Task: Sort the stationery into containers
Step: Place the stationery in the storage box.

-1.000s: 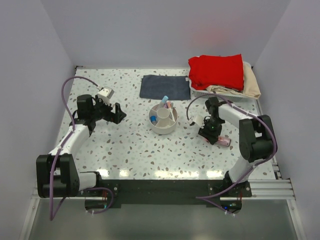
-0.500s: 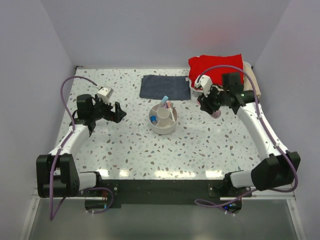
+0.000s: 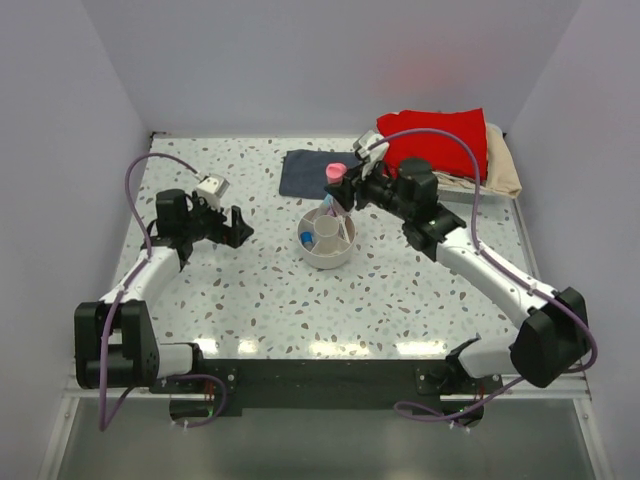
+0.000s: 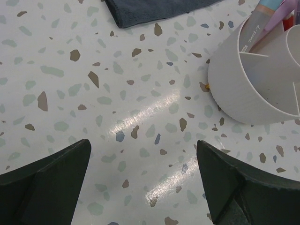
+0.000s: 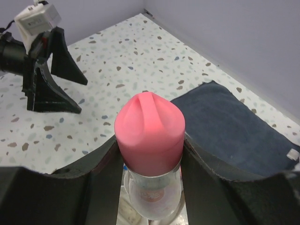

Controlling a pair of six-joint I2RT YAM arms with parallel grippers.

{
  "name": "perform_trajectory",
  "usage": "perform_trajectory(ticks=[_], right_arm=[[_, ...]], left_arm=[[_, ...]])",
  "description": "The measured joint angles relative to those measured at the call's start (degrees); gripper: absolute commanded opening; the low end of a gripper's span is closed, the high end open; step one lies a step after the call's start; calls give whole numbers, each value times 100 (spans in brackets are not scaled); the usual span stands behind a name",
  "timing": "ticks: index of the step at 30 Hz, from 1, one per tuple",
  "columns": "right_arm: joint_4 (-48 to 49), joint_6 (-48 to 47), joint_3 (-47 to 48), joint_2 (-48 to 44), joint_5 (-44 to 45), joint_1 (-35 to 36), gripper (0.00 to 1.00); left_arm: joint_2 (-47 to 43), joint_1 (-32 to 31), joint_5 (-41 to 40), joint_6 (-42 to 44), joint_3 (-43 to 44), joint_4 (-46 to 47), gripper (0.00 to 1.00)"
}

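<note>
My right gripper (image 3: 343,186) is shut on a clear bottle with a pink cap (image 3: 337,171), holding it in the air just above the far rim of the round off-white divided bowl (image 3: 326,262). In the right wrist view the pink-capped bottle (image 5: 150,126) stands upright between both fingers (image 5: 101,173). A blue-capped pen (image 3: 329,200) and other slim items lean in the bowl's compartments. My left gripper (image 3: 238,228) is open, low over the table left of the bowl, with nothing between its fingers (image 4: 56,173). The bowl's wall (image 4: 243,93) shows at the right of the left wrist view.
A folded dark-blue cloth (image 3: 305,175) lies behind the bowl. A white basket with a red cloth (image 3: 435,140) and a beige cloth (image 3: 503,165) stands at the back right. White walls enclose the table on three sides.
My right arm lifted the pink-capped bottle from the right side of the table and swung it left to above the bowl. The left arm has not moved.
</note>
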Motion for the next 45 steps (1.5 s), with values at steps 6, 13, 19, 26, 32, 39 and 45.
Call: perform_trajectory(ticks=[6, 13, 19, 26, 32, 39, 45], right_arm=[[1012, 157, -186, 507, 177, 350, 0], [2013, 98, -503, 1027, 192, 612, 0], [2463, -13, -619, 1353, 216, 713, 0], [2638, -125, -752, 1377, 330, 715, 0], [2647, -184, -890, 1377, 466, 715, 0], [2675, -184, -1257, 1377, 741, 715, 1], [2671, -175, -1475, 1377, 809, 715, 54]], left_arm=[[101, 0, -9, 136, 4, -186, 100], [302, 0, -81, 396, 140, -577, 100], [385, 2, -286, 667, 413, -898, 100], [385, 2, -413, 796, 439, -1060, 100], [398, 2, -431, 837, 439, -1069, 100], [439, 2, -431, 839, 439, -1075, 100], [463, 2, -431, 857, 442, -1082, 100]])
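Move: The right hand already grips the pink-capped tube; the round white storage box lies about 2 cm back, 3 cm left and some 26 cm below. The light-blue marker leaning on its far side is roughly 4 cm ahead and 3 cm left, 18 cm down; the dark blue cloth is about 16 cm ahead and 2 cm left, 31 cm down. From the left hand, the box is some 23 cm right, 2 cm ahead and 7 cm lower. Right hand carries the tube left, then down about 12 cm towards the white box; left hand sinks slightly. ##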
